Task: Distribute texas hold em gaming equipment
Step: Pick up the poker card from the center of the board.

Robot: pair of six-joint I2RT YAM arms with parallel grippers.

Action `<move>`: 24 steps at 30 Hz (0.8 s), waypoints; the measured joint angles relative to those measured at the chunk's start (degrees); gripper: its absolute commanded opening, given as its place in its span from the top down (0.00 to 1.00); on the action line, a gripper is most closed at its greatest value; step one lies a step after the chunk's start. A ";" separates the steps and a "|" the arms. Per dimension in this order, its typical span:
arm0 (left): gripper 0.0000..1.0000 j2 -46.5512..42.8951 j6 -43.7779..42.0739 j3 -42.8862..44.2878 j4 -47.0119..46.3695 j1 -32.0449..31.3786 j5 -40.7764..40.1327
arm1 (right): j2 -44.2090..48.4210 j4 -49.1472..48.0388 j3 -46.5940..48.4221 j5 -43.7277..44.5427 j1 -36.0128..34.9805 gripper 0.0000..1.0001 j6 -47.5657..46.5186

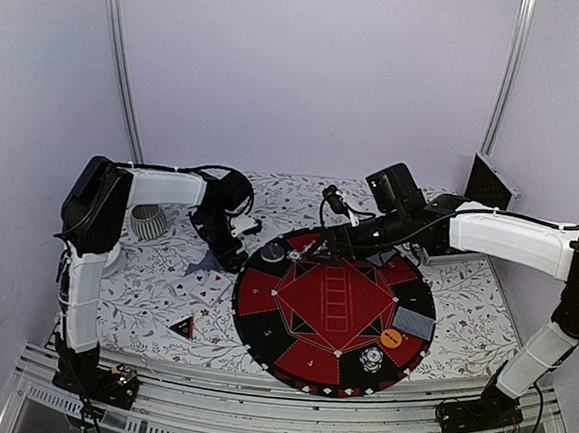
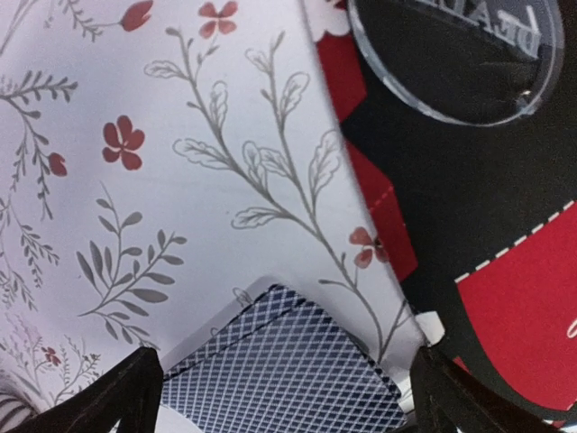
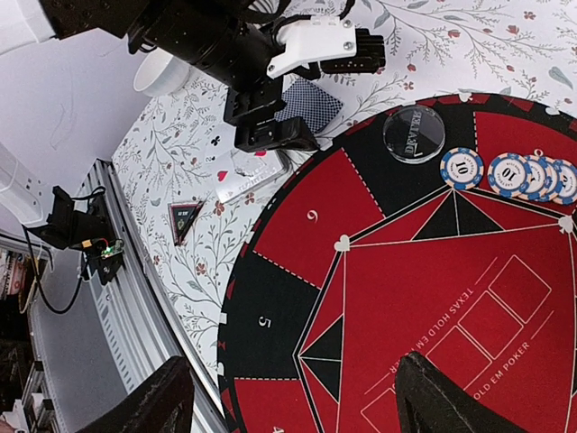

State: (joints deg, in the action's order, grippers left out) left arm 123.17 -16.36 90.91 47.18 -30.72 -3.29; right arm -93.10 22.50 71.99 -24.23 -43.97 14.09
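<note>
A grey-blue-backed card [image 2: 288, 374] lies flat on the flowered cloth between the spread fingers of my left gripper [image 2: 287, 357], which is open just off the mat's left rim [image 1: 234, 255]. More cards [image 1: 204, 286] lie face up to its left, and a black-red triangle [image 1: 182, 325] sits nearer the front. On the round mat [image 1: 289, 352] are a clear dealer disc [image 3: 414, 134], a row of blue-white chips [image 3: 462, 168], an orange disc [image 1: 391, 338], a chip stack [image 1: 372, 359] and a face-down card [image 1: 411, 323]. My right gripper [image 3: 293, 363] hangs open and empty above the mat.
A ribbed grey cup [image 1: 150, 223] stands at the back left of the cloth. A black box [image 1: 490, 180] sits at the back right. The metal rail [image 1: 284, 417] runs along the near edge. My right arm reaches over the mat's far rim.
</note>
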 measured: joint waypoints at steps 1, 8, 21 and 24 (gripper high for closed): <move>0.02 0.13 0.48 0.13 0.11 0.20 0.15 | 0.15 0.07 -0.09 0.02 0.00 0.21 0.02; 0.02 0.20 3.67 0.13 1.29 1.90 1.18 | 0.94 -0.02 -0.39 0.02 0.00 0.21 0.04; 0.29 -0.74 7.02 -2.40 -0.09 4.37 3.91 | 0.96 0.00 -0.39 -0.04 0.00 0.21 0.04; 0.41 -1.44 7.39 -3.37 -1.38 4.39 3.93 | 0.98 0.00 -0.39 -0.20 0.00 0.21 0.04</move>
State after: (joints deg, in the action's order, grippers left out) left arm 121.73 -8.97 87.55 45.80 -26.33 0.64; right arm -92.12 22.50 71.59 -24.43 -43.97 14.13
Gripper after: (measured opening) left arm 0.699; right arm 0.786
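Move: The blue-backed poker card lies flat just below the left hand, its middle about 3 cm to the left and 1 cm back, with its corner beside the back-right finger. Face-up cards lie some 6 cm left and 6 cm back of the hand; the dealer chip is about 9 cm to the right and 3 cm ahead. From the right hand the poker card lies roughly 25 cm left, 10 cm ahead and 18 cm down. With its back-right finger against the corner of the poker card, the left hand pushes the card along the table, skimming left about 2.5 cm with the fingers still pointing down and turning some 10 degrees counter-clockwise. There it stops, and the fingers, wide open until then, begin to close on the card's two edges, about a quarter of the way. ##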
